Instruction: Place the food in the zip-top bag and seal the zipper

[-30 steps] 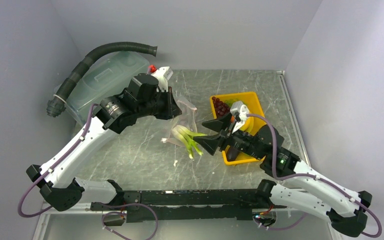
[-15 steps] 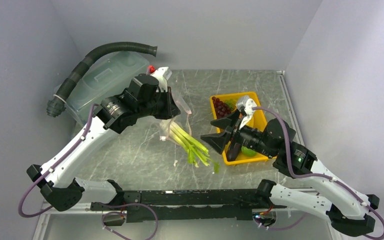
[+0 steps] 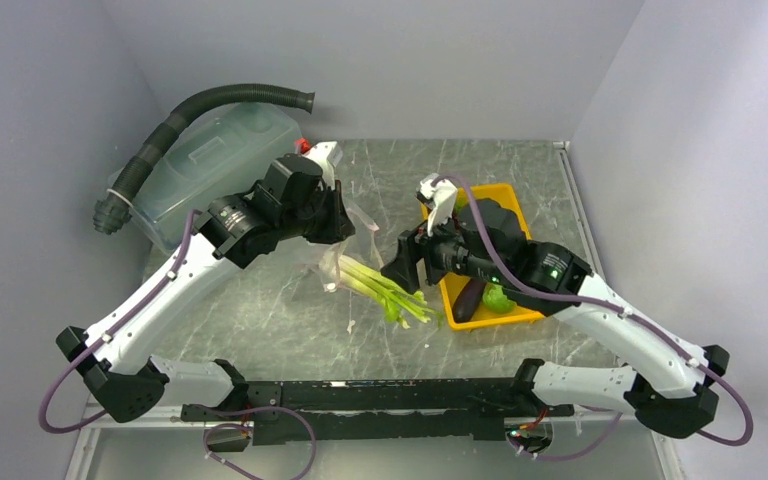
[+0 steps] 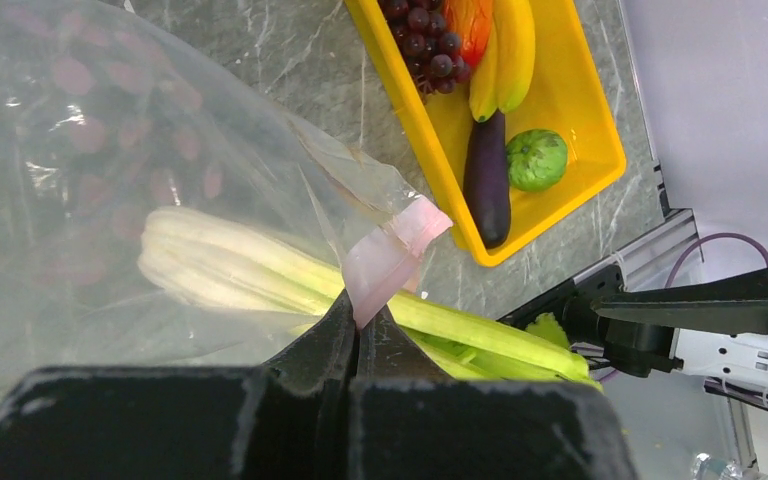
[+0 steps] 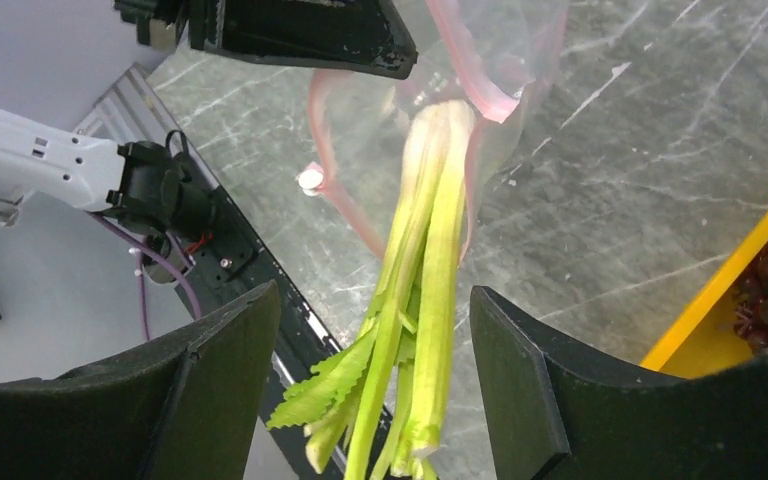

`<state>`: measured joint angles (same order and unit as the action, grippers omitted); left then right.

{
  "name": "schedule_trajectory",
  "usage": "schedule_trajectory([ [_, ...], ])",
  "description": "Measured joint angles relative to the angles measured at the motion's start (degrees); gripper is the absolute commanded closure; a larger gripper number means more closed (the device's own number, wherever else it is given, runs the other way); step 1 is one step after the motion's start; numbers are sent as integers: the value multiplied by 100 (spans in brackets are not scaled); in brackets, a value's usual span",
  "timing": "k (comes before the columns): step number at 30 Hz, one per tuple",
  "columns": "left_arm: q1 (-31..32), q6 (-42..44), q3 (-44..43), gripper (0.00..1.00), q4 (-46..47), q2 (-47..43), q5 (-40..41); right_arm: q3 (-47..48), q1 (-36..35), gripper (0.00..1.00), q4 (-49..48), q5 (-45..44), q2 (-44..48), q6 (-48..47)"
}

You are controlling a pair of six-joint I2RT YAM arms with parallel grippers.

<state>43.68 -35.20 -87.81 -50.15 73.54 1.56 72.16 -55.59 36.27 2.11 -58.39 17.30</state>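
My left gripper (image 4: 360, 315) is shut on the pinkish zipper (image 4: 392, 258) and holds the clear zip-top bag (image 4: 110, 150) up by its mouth. The pale green celery (image 3: 385, 290) has its white base inside the bag, and its leafy ends (image 5: 360, 390) hang out. Around those ends my right gripper (image 5: 375, 292) stands open with both fingers clear of the stalks. Grapes (image 4: 425, 45), bananas (image 4: 510, 45), red-orange pepper (image 4: 470, 20), eggplant (image 4: 487, 180) and a round green vegetable (image 4: 537, 158) lie in the yellow tray (image 4: 580, 100).
The yellow tray (image 3: 508, 190) sits at the right under my right arm. A large translucent tub (image 3: 210, 150) with a black ribbed hose (image 3: 220, 97) stands at the back left. The metal frame rail (image 3: 360, 395) runs along the near edge.
My right gripper has turned beside the tray, by the celery's leafy ends. The celery now sticks further out of the bag. The left gripper has stayed shut on the zipper.
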Motion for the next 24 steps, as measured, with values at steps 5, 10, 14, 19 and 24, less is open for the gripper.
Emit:
schedule_trajectory([
  [5,0,0,22,100,-15,0,46,533,0,28,588,-68,-549,149],
  [10,0,0,42,100,-15,0,87,634,0,28,964,-59,-994,201],
  [14,0,0,42,100,-20,-4,114,597,0,28,1095,-13,-1285,243],
  [19,0,0,42,100,-28,-7,133,415,0,28,1084,142,-1342,297],
  [24,0,0,42,100,-26,-7,133,214,0,30,1082,389,-1362,400],
])
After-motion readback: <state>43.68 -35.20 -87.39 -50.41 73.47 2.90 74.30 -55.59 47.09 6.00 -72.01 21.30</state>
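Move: The celery lies half in the bag, its leafy end sticking out. Its middle is about 14 cm below the right hand, 4 cm left and 1 cm ahead; from the left hand it is some 7 cm back, 8 cm right and 13 cm down. The bag mouth is roughly 12 cm left of the right hand, 3 cm ahead and 7 cm lower. The eggplant lies 15 cm to its right and 2 cm back, in the tray, whose middle is 19 cm right and 8 cm ahead. Lower the right gripper about 9 cm towards the celery's protruding stalks, drifting slightly left, and tip its fingers some 20 degrees further down. Keep them open, lined up on either side of the stalks, without closing. Hold the left gripper in place, shut on the edge of the bag mouth. ##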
